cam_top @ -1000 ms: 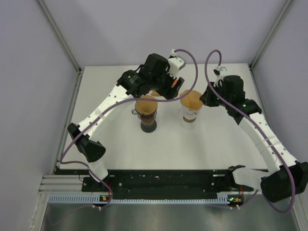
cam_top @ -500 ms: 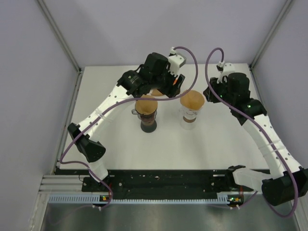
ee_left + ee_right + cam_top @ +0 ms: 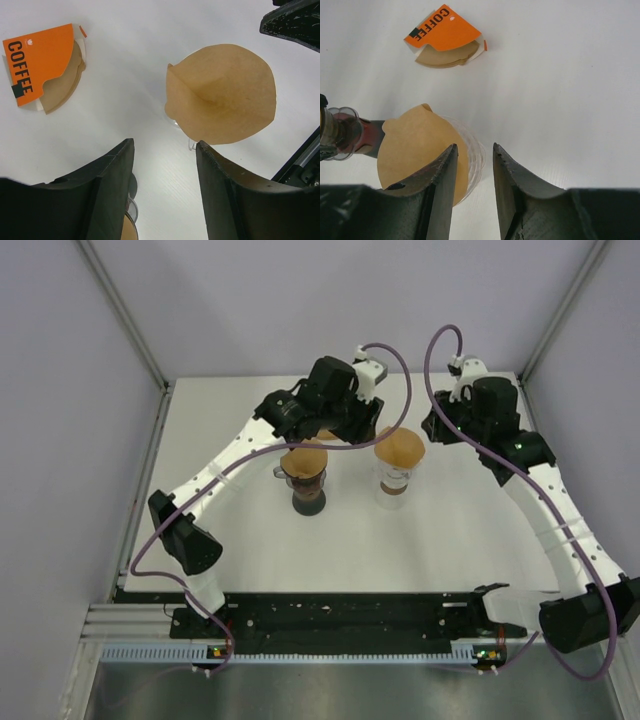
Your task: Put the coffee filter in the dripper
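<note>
A brown paper coffee filter [image 3: 400, 447] sits in the mouth of the clear dripper [image 3: 395, 480] at mid-table. In the right wrist view the same filter [image 3: 415, 150] fills the clear ribbed dripper [image 3: 479, 150]. My right gripper [image 3: 474, 146] is open just above and right of that dripper's rim, with nothing between its fingers. Seen from the left wrist, the filter [image 3: 220, 92] lies ahead of my left gripper [image 3: 165, 144], which is open and empty over bare table.
A second dripper [image 3: 306, 480], dark red, stands left of the clear one with its own brown filter [image 3: 303, 457]. An orange "COFFEE" pack of filters [image 3: 445, 32] lies flat on the table behind both drippers. Purple cables loop over both wrists.
My right gripper has opened off the filter's edge and drawn back up and to the right. The filter stays in the clear dripper. My left wrist shifted slightly right.
</note>
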Tool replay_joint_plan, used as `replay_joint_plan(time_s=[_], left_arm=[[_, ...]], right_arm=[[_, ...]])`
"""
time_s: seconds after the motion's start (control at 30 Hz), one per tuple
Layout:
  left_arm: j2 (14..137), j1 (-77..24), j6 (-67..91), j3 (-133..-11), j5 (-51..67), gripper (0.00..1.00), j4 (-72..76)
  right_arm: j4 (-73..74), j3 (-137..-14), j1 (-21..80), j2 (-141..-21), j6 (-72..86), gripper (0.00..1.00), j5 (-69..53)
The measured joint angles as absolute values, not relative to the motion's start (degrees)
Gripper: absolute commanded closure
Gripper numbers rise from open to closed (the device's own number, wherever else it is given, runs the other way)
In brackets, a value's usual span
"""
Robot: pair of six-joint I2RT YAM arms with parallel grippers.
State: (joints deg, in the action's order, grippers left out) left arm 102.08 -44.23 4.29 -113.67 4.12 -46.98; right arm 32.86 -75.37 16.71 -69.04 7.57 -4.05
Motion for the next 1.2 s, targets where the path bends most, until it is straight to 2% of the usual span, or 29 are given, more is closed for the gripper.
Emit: replay_joint_plan(time_s=[0.1,0.3,0.6,1.2], left_arm=[[103.0,-44.2,5.0,-113.7,4.7,0.5,-46.6],[105.7,-44.2,6.4,-114.2,5.1,0.59,-46.7],[106.5,-44.5,7.5,-112.7,5.2,0.62,-46.3],[107.4,-45.1,7.6,-110.0,5.3,0.63,-44.3]], right_arm=[[32.9,-74.6,16.7,-69.0,7.6,0.6,-4.0],[31.7,-70.4,16.7,-68.4,8.1,0.6,-5.1],[29.1,-65.9,16.7,-68.0,9.1,0.64,-5.8],[27.1,-61.2,16.7,-66.9,9.7,0.62,-4.4]])
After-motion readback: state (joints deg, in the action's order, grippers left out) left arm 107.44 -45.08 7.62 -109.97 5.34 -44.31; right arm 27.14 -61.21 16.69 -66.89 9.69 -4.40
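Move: The paper filter in the clear dripper lies about 6 cm to the left hand's right, level with it and some 9 cm below; from the right hand it is about 6 cm left, 2 cm back and 10 cm below. The clear dripper is right under the filter, a few centimetres lower. The dark dripper stands some 13 cm to the left hand's left and 2 cm nearer the base, and the coffee packet roughly 18 cm ahead of that hand and 5 cm left. From clear of the paper, both hands bring their fingertips to straddle opposite side edges of the filter, one finger inside and one outside. The left sinks about 6 cm, easing right and narrowing its fingers to a small gap; the right drops some 7.5 cm with its gap unchanged. Both tip a little further down, and neither clamps shut. ##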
